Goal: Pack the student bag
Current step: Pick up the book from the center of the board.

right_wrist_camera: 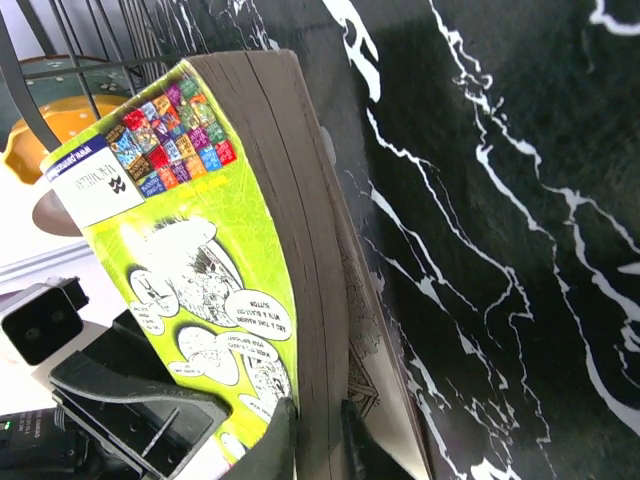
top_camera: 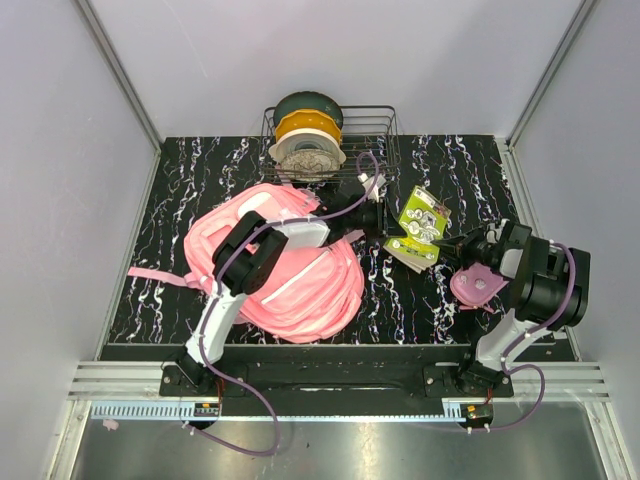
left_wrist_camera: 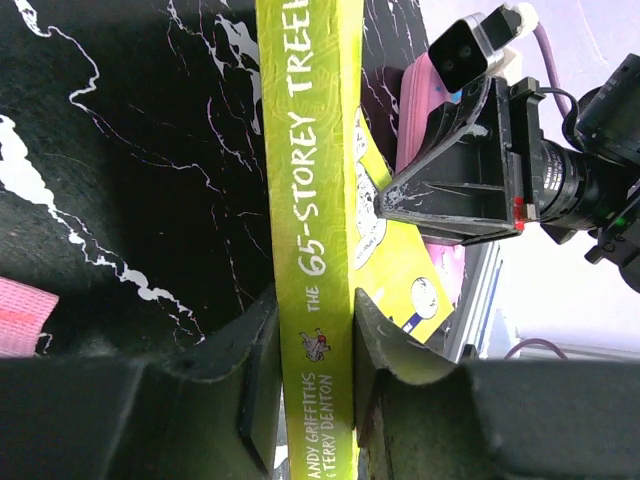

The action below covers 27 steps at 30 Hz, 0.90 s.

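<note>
The student bag [top_camera: 290, 270], a big soft pink backpack, lies left of centre on the black marbled table; one of its pink straps [left_wrist_camera: 20, 318] shows in the left wrist view. My left arm reaches over it to the right. A lime-green paperback [top_camera: 422, 225] is held up on edge between both arms. My left gripper [left_wrist_camera: 312, 380] is shut on the book's spine [left_wrist_camera: 310, 200], a pad pressed on each side. My right gripper [right_wrist_camera: 318, 440] is shut on the page block of the book [right_wrist_camera: 200, 250] from the opposite edge, with the last pages and cover hanging loose beside its finger.
A small pink pencil case [top_camera: 477, 285] lies under the right arm. At the back stands a wire basket [top_camera: 385, 125] holding bowls and plates. Grey walls enclose the table on three sides.
</note>
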### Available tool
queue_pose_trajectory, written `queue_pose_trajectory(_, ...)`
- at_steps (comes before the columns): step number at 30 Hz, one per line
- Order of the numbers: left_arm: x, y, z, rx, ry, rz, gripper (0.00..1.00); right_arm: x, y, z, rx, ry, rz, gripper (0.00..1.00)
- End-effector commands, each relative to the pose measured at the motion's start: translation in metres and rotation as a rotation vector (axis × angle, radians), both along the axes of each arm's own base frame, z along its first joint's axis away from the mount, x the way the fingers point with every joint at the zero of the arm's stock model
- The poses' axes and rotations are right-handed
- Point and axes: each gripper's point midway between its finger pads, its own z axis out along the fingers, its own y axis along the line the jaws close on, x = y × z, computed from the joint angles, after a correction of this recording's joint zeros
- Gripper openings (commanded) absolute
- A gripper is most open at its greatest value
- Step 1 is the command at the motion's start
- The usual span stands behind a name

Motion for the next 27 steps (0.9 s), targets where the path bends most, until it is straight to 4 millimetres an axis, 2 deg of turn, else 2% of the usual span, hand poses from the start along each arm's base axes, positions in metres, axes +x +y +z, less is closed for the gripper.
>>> queue_pose_trajectory(1,-0.011,-0.014,0.056,-0.122,-0.108,-0.070,0.00,0.003,0.009,0.033,0.030,-0.102,0.062,0.29)
queue_pose_trajectory(2,-0.013,-0.012,0.073,-0.134,-0.142,-0.071,0.00,0.002,0.008,0.040,0.012,-0.113,0.066,0.35)
queue_pose_trajectory(3,-0.013,-0.009,0.080,-0.135,-0.159,-0.060,0.00,0.001,0.008,0.042,0.000,-0.114,0.067,0.49)
queue_pose_trajectory(4,-0.016,-0.002,0.096,-0.141,-0.182,-0.049,0.00,0.000,0.006,0.045,-0.018,-0.117,0.063,0.55)
queue_pose_trajectory(6,-0.015,0.009,0.105,-0.128,-0.218,-0.017,0.00,-0.002,0.006,0.061,-0.058,-0.150,0.069,0.69)
queue_pose_trajectory(7,-0.017,0.016,0.127,-0.144,-0.249,-0.003,0.00,-0.004,0.006,0.066,-0.066,-0.161,0.073,0.70)
queue_pose_trajectory(9,-0.014,0.026,0.144,-0.153,-0.281,0.032,0.00,-0.009,0.010,0.089,-0.071,-0.217,0.086,0.73)
queue_pose_trajectory(10,-0.018,0.034,0.161,-0.171,-0.305,0.047,0.00,-0.012,0.011,0.094,-0.077,-0.230,0.084,0.78)
queue_pose_trajectory(12,-0.020,0.043,0.174,-0.183,-0.325,0.077,0.00,-0.024,0.015,0.110,-0.092,-0.250,0.077,0.79)
queue_pose_trajectory(13,-0.023,0.049,0.196,-0.208,-0.359,0.093,0.00,-0.029,0.017,0.115,-0.091,-0.253,0.075,0.80)
queue_pose_trajectory(15,-0.024,0.059,0.205,-0.209,-0.378,0.145,0.00,-0.042,0.020,0.128,-0.097,-0.266,0.056,0.82)
queue_pose_trajectory(16,-0.030,0.064,0.227,-0.242,-0.409,0.162,0.00,-0.046,0.022,0.133,-0.094,-0.274,0.052,0.82)
queue_pose_trajectory(17,-0.025,0.073,0.232,-0.242,-0.421,0.208,0.00,-0.053,0.026,0.144,-0.075,-0.285,0.035,0.82)
queue_pose_trajectory(18,-0.021,0.082,0.229,-0.230,-0.425,0.278,0.00,-0.056,0.029,0.151,-0.056,-0.301,0.024,0.82)
queue_pose_trajectory(19,-0.022,0.090,0.250,-0.272,-0.464,0.319,0.00,-0.059,0.033,0.160,-0.032,-0.323,0.014,0.82)
queue_pose_trajectory(20,-0.020,0.095,0.254,-0.286,-0.473,0.354,0.00,-0.064,0.040,0.178,0.005,-0.375,-0.010,0.83)
queue_pose_trajectory(21,-0.017,0.099,0.257,-0.292,-0.482,0.406,0.00,-0.067,0.043,0.186,0.017,-0.396,-0.027,0.82)
queue_pose_trajectory(22,-0.015,0.102,0.266,-0.312,-0.499,0.428,0.00,-0.066,0.042,0.192,0.012,-0.413,-0.071,0.84)
queue_pose_trajectory(23,-0.015,0.102,0.269,-0.323,-0.502,0.439,0.00,-0.074,0.051,0.207,0.030,-0.450,-0.070,0.85)
queue_pose_trajectory(27,-0.017,0.097,0.287,-0.382,-0.514,0.484,0.00,-0.082,0.070,0.227,0.084,-0.489,-0.080,0.85)
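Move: The left fingers still grip the near end of the book's spine; the book's middle lies about 7 cm to their right and 2 cm farther out, at nearly the same height. From that hand the pink bag's middle is some 28 cm left and 8 cm back, the dish rack about 14 cm left and 23 cm out. At the book's page edges, the right hand has its middle roughly 7 cm left and 2 cm ahead; the pink pouch lies about 8 cm right and 11 cm back. Upward, slowly and then quickly, the left hand lifts the book by its spine some 22 cm, drifting about 9 cm left, its grip unchanged while its fingers swing from right-and-down to forward-right and nearly level. The right hand opens wide, comes free of the page edges and rises about 20 cm, drawing back 8 cm and a little left, its fingertips tilting up some 25 degrees. ##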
